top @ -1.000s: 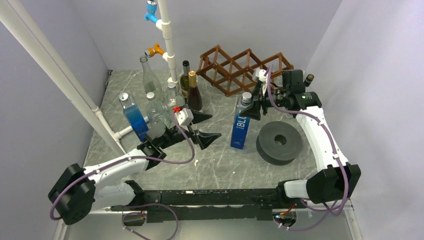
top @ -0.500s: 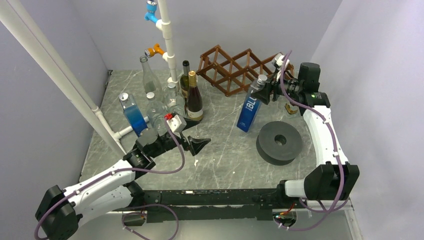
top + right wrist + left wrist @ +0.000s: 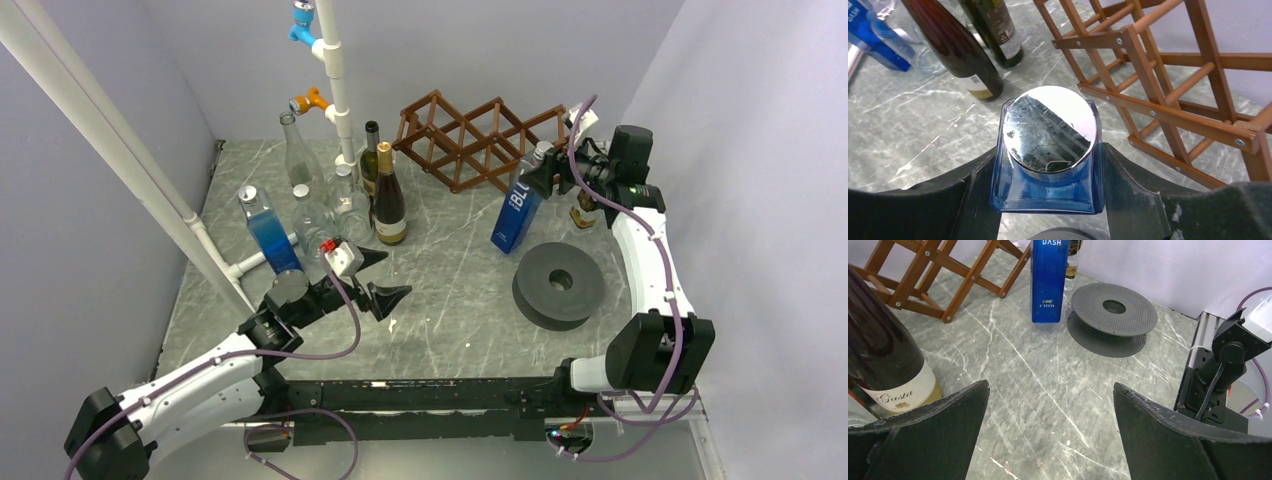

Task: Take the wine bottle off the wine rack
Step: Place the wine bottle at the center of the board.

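The brown wooden wine rack point(image 3: 470, 135) stands at the back of the table, and the cells that show hold nothing. My right gripper point(image 3: 548, 170) is shut on the neck of a square blue bottle point(image 3: 518, 210) with a chrome cap, just in front of the rack's right end. The bottle leans to the right. In the right wrist view both fingers press the blue bottle point(image 3: 1048, 192) with the rack point(image 3: 1158, 85) close behind. Two dark wine bottles point(image 3: 388, 195) stand upright left of the rack. My left gripper point(image 3: 392, 275) hangs open over bare table, nothing between its fingers point(image 3: 938, 425).
A grey disc-shaped spool point(image 3: 558, 285) lies near the blue bottle. Clear glass bottles point(image 3: 298, 150) and a bottle of blue liquid point(image 3: 268, 230) crowd the white pipe point(image 3: 335, 70) at back left. A small bottle point(image 3: 583, 212) stands by the right wall.
My right gripper has carried the blue bottle from the table's middle back and to the right, toward the rack's right end, tilting it. The left arm drew back toward the near left, still open.
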Robot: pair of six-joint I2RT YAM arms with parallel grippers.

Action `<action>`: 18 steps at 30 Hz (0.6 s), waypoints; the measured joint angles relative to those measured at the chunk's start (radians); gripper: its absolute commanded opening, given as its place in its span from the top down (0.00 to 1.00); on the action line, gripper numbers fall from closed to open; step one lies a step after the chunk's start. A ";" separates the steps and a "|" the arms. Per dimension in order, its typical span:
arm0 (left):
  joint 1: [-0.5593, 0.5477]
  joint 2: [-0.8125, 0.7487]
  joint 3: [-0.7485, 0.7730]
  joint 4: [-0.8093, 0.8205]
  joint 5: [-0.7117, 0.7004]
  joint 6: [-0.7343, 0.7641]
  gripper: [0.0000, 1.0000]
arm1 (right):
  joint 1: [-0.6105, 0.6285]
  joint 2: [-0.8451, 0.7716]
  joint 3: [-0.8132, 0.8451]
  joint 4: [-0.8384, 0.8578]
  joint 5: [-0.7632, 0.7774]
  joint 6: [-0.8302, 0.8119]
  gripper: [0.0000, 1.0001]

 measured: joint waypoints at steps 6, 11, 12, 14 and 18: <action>0.000 -0.024 -0.018 -0.003 -0.015 0.000 0.01 | -0.035 0.005 -0.027 0.042 0.028 0.015 1.00; 0.000 -0.042 -0.036 -0.003 -0.026 -0.004 0.00 | -0.072 0.011 -0.055 0.072 0.063 0.020 1.00; 0.000 -0.045 -0.039 -0.003 -0.027 -0.004 0.01 | -0.077 0.011 -0.060 0.075 0.070 0.020 1.00; 0.000 -0.048 -0.045 -0.003 -0.029 -0.004 0.00 | -0.088 0.011 -0.065 0.081 0.088 0.020 1.00; 0.000 -0.052 -0.045 -0.004 -0.034 -0.004 0.00 | -0.109 0.011 -0.075 0.104 0.123 0.024 1.00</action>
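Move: The blue bottle, already upright in the right fingers, is going to open board beside the clear bottle: from the right hand about 10 cm right, 4 cm ahead, 24 cm below. The clear bottle's middle is roughly 19 cm right, 7 cm ahead; the black spool 11 cm right, 13 cm back; the wine rack 20 cm ahead, 4 cm left, all lower than the hand. From the idle left hand, that spot lies some 25 cm ahead, 39 cm right, 18 cm below. The blue bottle is carried upright by its upper end in the right gripper, mainly to the right by about 6 cm and a little forward, sinking some 2 cm, through the space between rack and spool towards the clear bottle. The wrist swings clockwise about 13 degrees while the fingers keep their hold. ##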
